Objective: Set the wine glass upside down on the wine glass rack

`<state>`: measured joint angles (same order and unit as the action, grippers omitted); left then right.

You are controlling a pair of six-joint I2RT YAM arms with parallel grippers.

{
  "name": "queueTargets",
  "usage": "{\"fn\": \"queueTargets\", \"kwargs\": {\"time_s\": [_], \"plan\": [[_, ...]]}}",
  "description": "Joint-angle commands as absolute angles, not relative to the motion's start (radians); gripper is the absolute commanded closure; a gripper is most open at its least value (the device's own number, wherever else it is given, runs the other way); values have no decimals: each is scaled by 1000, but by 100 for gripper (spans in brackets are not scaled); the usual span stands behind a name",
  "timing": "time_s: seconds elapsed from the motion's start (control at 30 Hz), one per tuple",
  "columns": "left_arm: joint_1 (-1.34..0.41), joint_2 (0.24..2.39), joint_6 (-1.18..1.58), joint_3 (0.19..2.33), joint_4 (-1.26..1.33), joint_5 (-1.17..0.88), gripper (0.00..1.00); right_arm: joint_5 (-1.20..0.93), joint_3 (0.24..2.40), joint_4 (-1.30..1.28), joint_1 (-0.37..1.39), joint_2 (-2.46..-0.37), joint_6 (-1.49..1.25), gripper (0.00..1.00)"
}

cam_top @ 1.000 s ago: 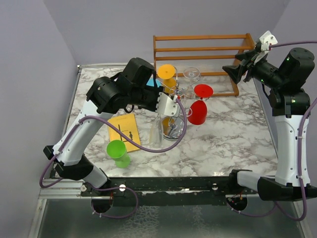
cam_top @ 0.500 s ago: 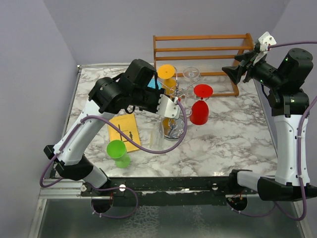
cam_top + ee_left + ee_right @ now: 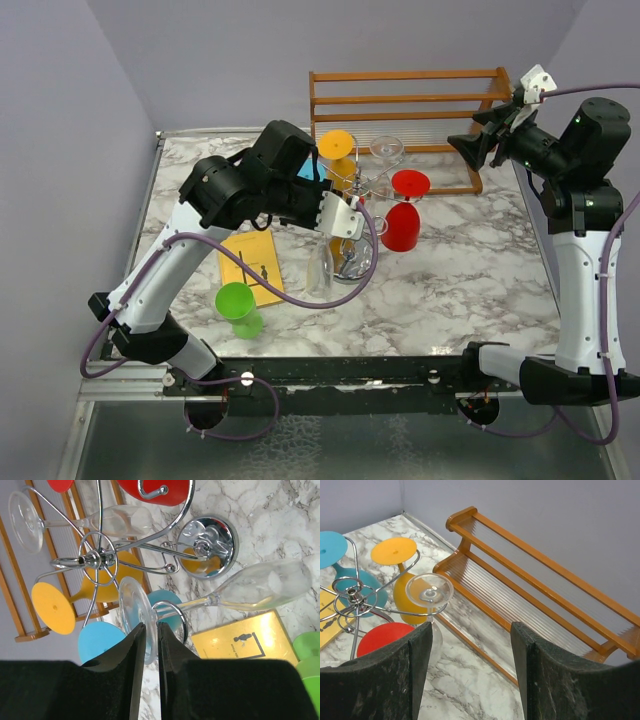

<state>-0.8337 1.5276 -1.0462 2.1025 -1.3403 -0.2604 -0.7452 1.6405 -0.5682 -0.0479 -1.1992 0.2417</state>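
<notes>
The clear wine glass (image 3: pixel 265 587) hangs bowl-down with its stem through a looped arm of the silver wine glass rack (image 3: pixel 95 559); from above the wine glass (image 3: pixel 320 272) shows beside the rack's chrome base (image 3: pixel 355 262). My left gripper (image 3: pixel 151 626) straddles the rim of the glass's foot (image 3: pixel 131 605), its jaws parted only a sliver. In the top view the left gripper (image 3: pixel 345 215) sits just left of the rack. My right gripper (image 3: pixel 470 630) is open and empty, raised beyond the rack; the top view shows the right gripper (image 3: pixel 470 148) by the wooden shelf.
Orange (image 3: pixel 336 145), red (image 3: pixel 402 225), blue (image 3: pixel 97 640) and another clear glass (image 3: pixel 429 591) hang on the rack. The brown wooden shelf (image 3: pixel 410 100) stands at the back. A yellow book (image 3: pixel 250 265) and a green cup (image 3: pixel 238 305) lie front left.
The left jaws have parted slightly around the glass's foot. The glass's bowl has shifted a little to the right and down. The right arm has stayed put.
</notes>
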Motion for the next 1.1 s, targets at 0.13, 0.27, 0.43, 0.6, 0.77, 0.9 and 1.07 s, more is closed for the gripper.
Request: {"fn": "queueTargets", "kwargs": {"time_s": [0.13, 0.27, 0.43, 0.6, 0.77, 0.9, 1.07], "plan": [[-837, 1499, -1028, 2104, -1390, -300, 77, -760, 1626, -555, -58, -1181, 255, 37], [-837, 1496, -1024, 2109, -1395, -310, 75, -764, 1625, -553, -61, -1183, 252, 37], [-837, 1490, -1023, 2120, -1406, -338, 74, -769, 1620, -551, -63, -1181, 252, 37], [-837, 1488, -1024, 2136, -1414, -348, 70, -767, 1618, -551, -63, -1178, 252, 37], [-836, 1482, -1016, 2137, -1418, -351, 66, -767, 1620, -549, -64, -1180, 250, 37], [-837, 1471, -1001, 2134, -1419, -344, 64, -769, 1620, -548, -66, -1183, 250, 37], [-837, 1449, -982, 2140, -1420, -339, 56, -769, 1621, -547, -70, -1186, 250, 37]]}}
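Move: The clear wine glass hangs tilted from my left hand, its foot still between my barely parted fingertips beside the rack's near-left hook, about 2 cm below. The glass's middle is about 4 cm back, 1 cm left and 9 below. The rack's hub lies roughly 6 cm ahead and 5 right, about level; the hanging blue glass 7 ahead, 4 left, 9 below. From my right hand the clear glass is some 26 cm left, 13 back and 17 below. I let the clear glass go onto the hook: my left fingers keep opening, to a bit under half of their range, while the hand eases back some 2.5 cm and about 1 cm left, away from the rack's hub. It dips slightly at first, then rises again by about as much, leaving the glass's foot clear of the fingertips. ##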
